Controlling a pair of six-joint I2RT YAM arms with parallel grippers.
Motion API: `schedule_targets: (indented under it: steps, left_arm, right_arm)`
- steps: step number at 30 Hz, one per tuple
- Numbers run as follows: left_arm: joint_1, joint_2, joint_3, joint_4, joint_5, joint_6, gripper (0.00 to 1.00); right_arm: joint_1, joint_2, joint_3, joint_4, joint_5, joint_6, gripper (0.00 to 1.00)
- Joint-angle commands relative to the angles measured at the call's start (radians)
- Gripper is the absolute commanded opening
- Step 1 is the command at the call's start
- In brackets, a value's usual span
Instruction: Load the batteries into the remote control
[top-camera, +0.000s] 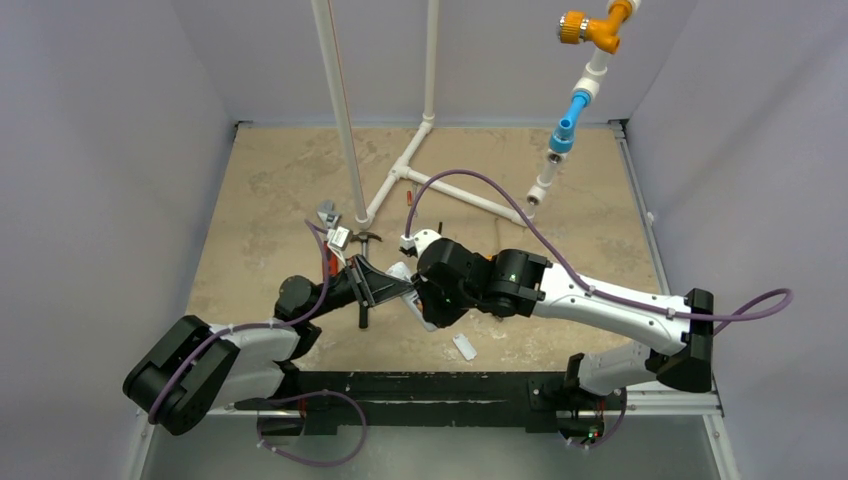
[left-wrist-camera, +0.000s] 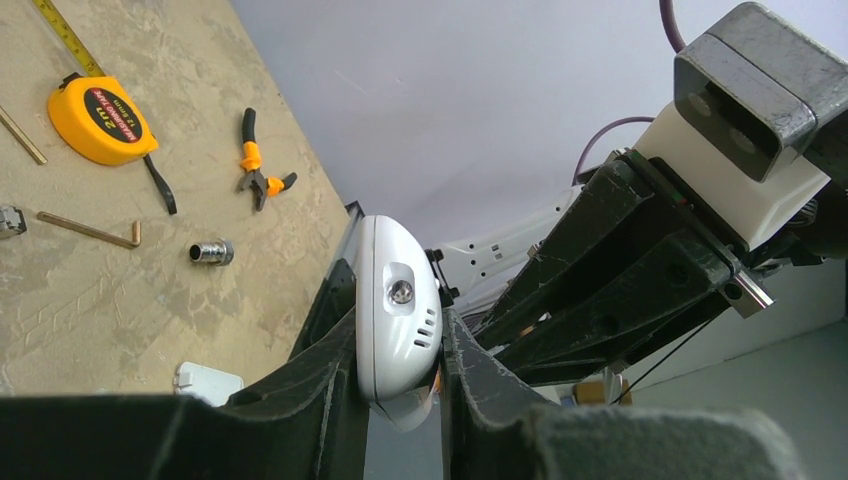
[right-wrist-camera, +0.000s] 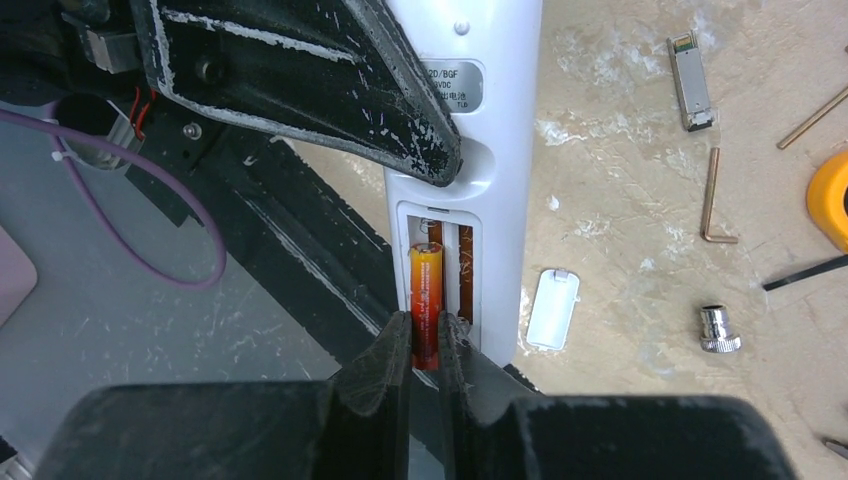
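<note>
My left gripper (left-wrist-camera: 400, 350) is shut on the white remote control (left-wrist-camera: 398, 310), holding it up off the table by its front and back faces. In the right wrist view the remote control (right-wrist-camera: 495, 150) shows its back, with the battery recess open. An orange-red battery (right-wrist-camera: 426, 290) lies along the left slot of the recess, and my right gripper (right-wrist-camera: 424, 335) is opening at its lower end. A darker orange shape (right-wrist-camera: 466, 285) sits in the right slot; I cannot tell what it is. In the top view both grippers meet at the remote control (top-camera: 403, 273).
The white battery cover (right-wrist-camera: 553, 308) lies on the table right of the remote. A socket (right-wrist-camera: 720, 328), hex key (right-wrist-camera: 710, 200) and small metal module (right-wrist-camera: 690, 80) lie beyond. A yellow tape measure (left-wrist-camera: 100, 120) and pliers (left-wrist-camera: 258, 170) are nearby. A white pipe frame (top-camera: 400, 170) stands behind.
</note>
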Motion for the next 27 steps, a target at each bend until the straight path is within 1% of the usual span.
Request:
schedule_targets:
  steps: [1,7,13,21,27]
  left_arm:
    - [-0.006,-0.008,-0.004,0.108,-0.009,-0.004,0.0]
    - [-0.006,-0.01,-0.007,0.108,-0.006,-0.004,0.0]
    - [-0.006,-0.008,-0.009,0.108,-0.008,-0.002,0.0]
    - [-0.006,0.02,-0.022,0.108,-0.018,-0.009,0.0]
    - [-0.006,0.038,-0.023,0.105,-0.017,-0.005,0.0]
  right_arm:
    - [-0.008,0.02,0.027,-0.012,-0.02,0.011,0.12]
    - [-0.009,0.023,0.031,-0.008,0.005,0.012,0.24]
    - [-0.013,0.017,0.036,0.004,0.034,0.012,0.32]
    - [-0.014,-0.015,0.041,0.004,0.074,0.001,0.37]
    - [-0.014,-0.036,0.041,0.004,0.102,-0.011,0.39]
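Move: The right hand's nearly shut fingers are round the lower end of the orange battery, whose middle is about 1 cm ahead, 1 cm left and 1 cm below. The open compartment's middle is some 2 cm ahead, 1 cm left and 1 cm below. On the table, roughly 16 cm lower, the battery cover lies 3 cm back and 8 cm right; the metal socket is 4 cm ahead and 15 cm right. From the left hand, which holds the remote, the compartment is about 3 cm back, 3 cm right and 1 cm lower. The right hand lets go of the battery in the remote's compartment, its fingers spreading from almost shut to over a third open while it eases less than 1 cm down and left, then goes about 1 cm back up, drifting forward and right again, with the fingertips clear on either side of the battery. The left hand keeps its grip on the remote, nearly still at first, then sinks about 1 cm near the end with hardly any turn. ##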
